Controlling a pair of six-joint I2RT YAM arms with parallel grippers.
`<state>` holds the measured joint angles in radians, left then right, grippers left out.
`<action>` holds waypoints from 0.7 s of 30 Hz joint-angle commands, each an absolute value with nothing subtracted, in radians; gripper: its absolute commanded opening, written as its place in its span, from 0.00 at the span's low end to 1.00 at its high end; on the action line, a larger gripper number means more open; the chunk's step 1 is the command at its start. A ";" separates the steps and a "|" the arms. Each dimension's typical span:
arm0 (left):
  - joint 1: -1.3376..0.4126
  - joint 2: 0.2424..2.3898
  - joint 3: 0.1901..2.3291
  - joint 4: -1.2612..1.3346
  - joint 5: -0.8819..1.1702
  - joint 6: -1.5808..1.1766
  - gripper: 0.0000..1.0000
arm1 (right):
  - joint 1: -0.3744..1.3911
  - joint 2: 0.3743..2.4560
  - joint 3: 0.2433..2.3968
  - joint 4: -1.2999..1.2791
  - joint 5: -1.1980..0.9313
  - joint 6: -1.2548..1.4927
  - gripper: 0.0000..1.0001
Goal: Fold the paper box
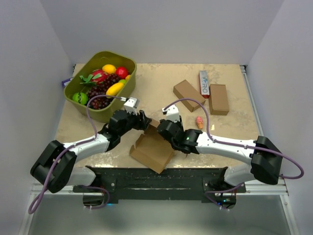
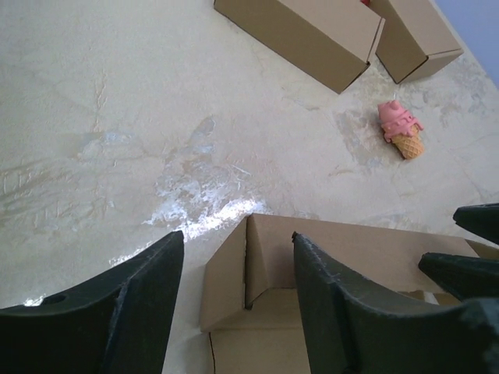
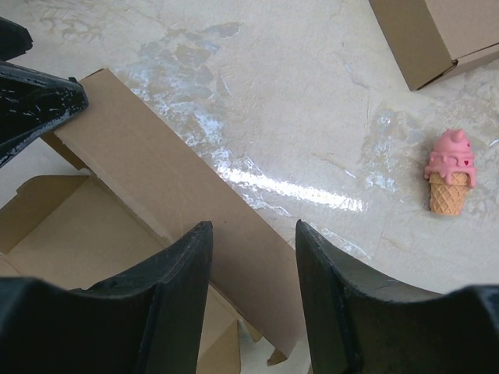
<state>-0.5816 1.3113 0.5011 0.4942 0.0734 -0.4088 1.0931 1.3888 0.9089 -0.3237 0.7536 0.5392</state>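
Observation:
The paper box (image 1: 152,148) lies open near the table's front edge, between my two grippers, with its walls and flaps partly raised. My left gripper (image 1: 145,121) is open at the box's far left corner; in the left wrist view the corner flap (image 2: 234,273) stands between the spread fingers (image 2: 148,296) without touching either one. My right gripper (image 1: 164,128) is open too. In the right wrist view it straddles the long wall panel (image 3: 171,179), and its fingers (image 3: 175,280) stay clear of the cardboard. The left gripper's dark fingertips (image 3: 31,101) show at that panel's far end.
A green bin of toy fruit (image 1: 128,83) stands at the back left. Two closed brown boxes (image 1: 188,95) (image 1: 218,99) and a white-and-red carton (image 1: 204,83) lie at the back right. A pink toy ice-cream cone (image 1: 199,122) lies just right of the right gripper.

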 commanded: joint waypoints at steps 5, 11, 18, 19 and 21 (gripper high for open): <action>-0.572 1.324 0.453 0.589 0.098 -0.439 0.55 | 1.095 1.391 0.902 -0.331 0.778 0.595 0.48; -0.574 1.330 0.413 0.591 0.089 -0.440 0.52 | 1.100 1.393 0.893 -0.336 0.770 0.604 0.48; -0.574 1.330 0.347 0.615 0.094 -0.459 0.45 | 1.104 1.397 0.888 -0.341 0.764 0.614 0.47; -0.572 1.330 0.341 0.621 0.095 -0.462 0.43 | 1.106 1.399 0.888 -0.341 0.764 0.615 0.47; -0.572 1.330 0.325 0.627 0.097 -0.468 0.40 | 1.106 1.402 0.890 -0.345 0.762 0.617 0.47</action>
<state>-0.5781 1.3132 0.3744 0.6495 0.1017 -0.4614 1.0996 1.3911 0.8913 -0.3450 0.7479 0.5838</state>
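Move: My left fingers straddle the left corner of the paper box's raised far wall, roughly 1 cm ahead, 1 cm right and 2 cm below their midpoint. The same wall's right end is at my right fingers, about 1 cm back and 2 cm lower. From my left hand, the bottom panel's middle lies some 11 cm back and 2 cm right; the ice-cream toy 5 cm ahead and 25 cm right, all about 10 cm below. I ease my left hand down and back towards the bottom panel, about 2 cm each way and quickening at the end, while its fingers draw together around the wall's left corner without shutting fully. My right hand stays at the other end of the wall, sinking about 1 cm, its half-open fingers unchanged. ##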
